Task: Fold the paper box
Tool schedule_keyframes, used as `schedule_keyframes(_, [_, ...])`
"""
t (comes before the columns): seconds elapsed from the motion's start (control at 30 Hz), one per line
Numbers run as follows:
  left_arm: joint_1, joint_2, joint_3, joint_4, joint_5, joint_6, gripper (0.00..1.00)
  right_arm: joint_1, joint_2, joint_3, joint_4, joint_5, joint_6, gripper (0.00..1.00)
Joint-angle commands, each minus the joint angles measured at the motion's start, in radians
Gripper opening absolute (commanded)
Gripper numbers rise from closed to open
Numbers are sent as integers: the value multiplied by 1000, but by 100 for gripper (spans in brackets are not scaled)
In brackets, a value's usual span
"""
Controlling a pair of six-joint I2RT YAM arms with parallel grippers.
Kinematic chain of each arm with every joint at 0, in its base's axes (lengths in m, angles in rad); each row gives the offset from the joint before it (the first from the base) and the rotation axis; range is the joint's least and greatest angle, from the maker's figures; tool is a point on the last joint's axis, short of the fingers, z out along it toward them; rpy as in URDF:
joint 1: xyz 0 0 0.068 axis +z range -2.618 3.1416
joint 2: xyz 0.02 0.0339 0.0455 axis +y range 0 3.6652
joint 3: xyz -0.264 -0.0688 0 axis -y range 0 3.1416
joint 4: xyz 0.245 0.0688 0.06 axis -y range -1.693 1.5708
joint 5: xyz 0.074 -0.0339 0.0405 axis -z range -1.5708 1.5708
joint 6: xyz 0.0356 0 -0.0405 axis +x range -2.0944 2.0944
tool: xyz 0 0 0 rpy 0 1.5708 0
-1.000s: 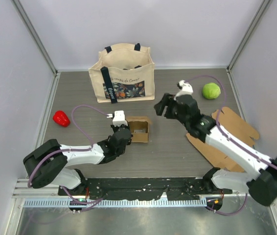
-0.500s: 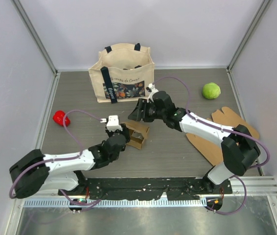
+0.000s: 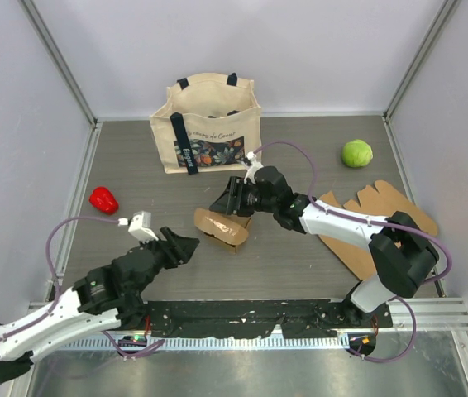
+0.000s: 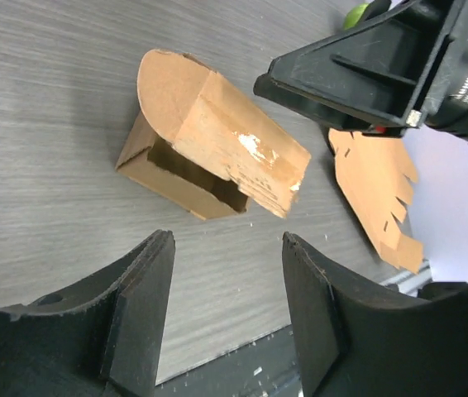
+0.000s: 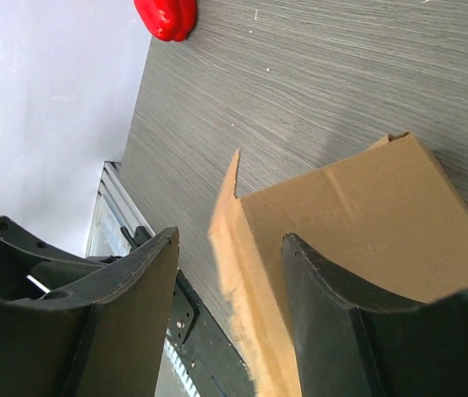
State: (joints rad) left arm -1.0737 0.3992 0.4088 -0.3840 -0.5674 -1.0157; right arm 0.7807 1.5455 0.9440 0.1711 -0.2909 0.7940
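The brown paper box (image 3: 222, 228) stands upright on the table's middle, with a rounded flap on its left side. In the left wrist view the box (image 4: 209, 141) shows its open side, well ahead of my left gripper (image 4: 226, 240). My left gripper (image 3: 186, 245) is open and empty, clear of the box, to its near left. My right gripper (image 3: 232, 201) is at the box's far edge. In the right wrist view my right gripper (image 5: 230, 240) is open and straddles the edge of the box (image 5: 358, 215), one finger (image 5: 341, 314) over the cardboard.
A cloth tote bag (image 3: 207, 124) stands at the back. A red pepper (image 3: 102, 199) lies at the left, a green ball (image 3: 356, 153) at the back right. Flat die-cut cardboard (image 3: 379, 227) lies under the right arm. Side walls enclose the table.
My left gripper opened, let go of the box and drew back to the near left. My right gripper swung left onto the box. The box's rounded flap now leans over its open top.
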Motion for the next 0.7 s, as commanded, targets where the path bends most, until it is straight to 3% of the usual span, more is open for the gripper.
schedule_keyframes(0.0, [-5, -112, 142, -291, 75, -39, 57, 26, -10, -22, 73, -11, 17, 58])
schedule_keyframes(0.1, [-5, -47, 249, -270, 93, 35, 60, 35, -7, -57, 83, -4, 19, 57])
schedule_keyframes(0.2, [-5, 116, 346, -244, 84, 63, 61, 37, 7, -83, 111, -23, 28, 56])
schedule_keyframes(0.33, [24, 285, 424, -117, 95, 193, 62, 35, -1, -106, 97, -17, 13, 55])
schedule_keyframes(0.37, [73, 340, 433, -87, 130, 203, 61, 35, 2, -111, 97, -20, 7, 55])
schedule_keyframes(0.4, [111, 378, 435, -58, 256, 207, 59, 34, 7, -108, 94, -22, -1, 55])
schedule_keyframes(0.43, [212, 412, 435, -5, 340, 206, 58, 31, 13, -106, 75, -28, -16, 55])
schedule_keyframes(0.53, [387, 548, 400, 123, 629, 157, 47, 26, 27, -112, 61, -21, -33, 55])
schedule_keyframes(0.57, [411, 581, 374, 157, 677, 146, 41, 23, 31, -122, 62, -11, -36, 55])
schedule_keyframes(0.67, [442, 667, 337, 264, 715, 147, 37, 15, 47, -140, 51, -13, -47, 55])
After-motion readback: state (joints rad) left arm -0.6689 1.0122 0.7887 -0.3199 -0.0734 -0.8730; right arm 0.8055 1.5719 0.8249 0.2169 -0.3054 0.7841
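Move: The paper box's half-open lid is about 8 cm ahead of my left hand, 8 cm to its right and some 5 cm below. From my right hand, the lid is about 3 cm back, 3 cm to the left and 4 cm lower. The tote bag stands roughly 21 cm beyond the lid and 2 cm to the left of it. The red pepper lies about 18 cm ahead of my left hand and 25 cm to its left. With my right fingertips I push the lid down onto the box, sinking about 5 cm and drawing back some 3 cm, my opening unchanged. Meanwhile my left hand lifts about 8 cm, backing off slightly, then swings some 10 cm forward and to the right and sinks again towards the lid and its front flap, tipping its fingers down and partly closing them; it touches nothing yet. ##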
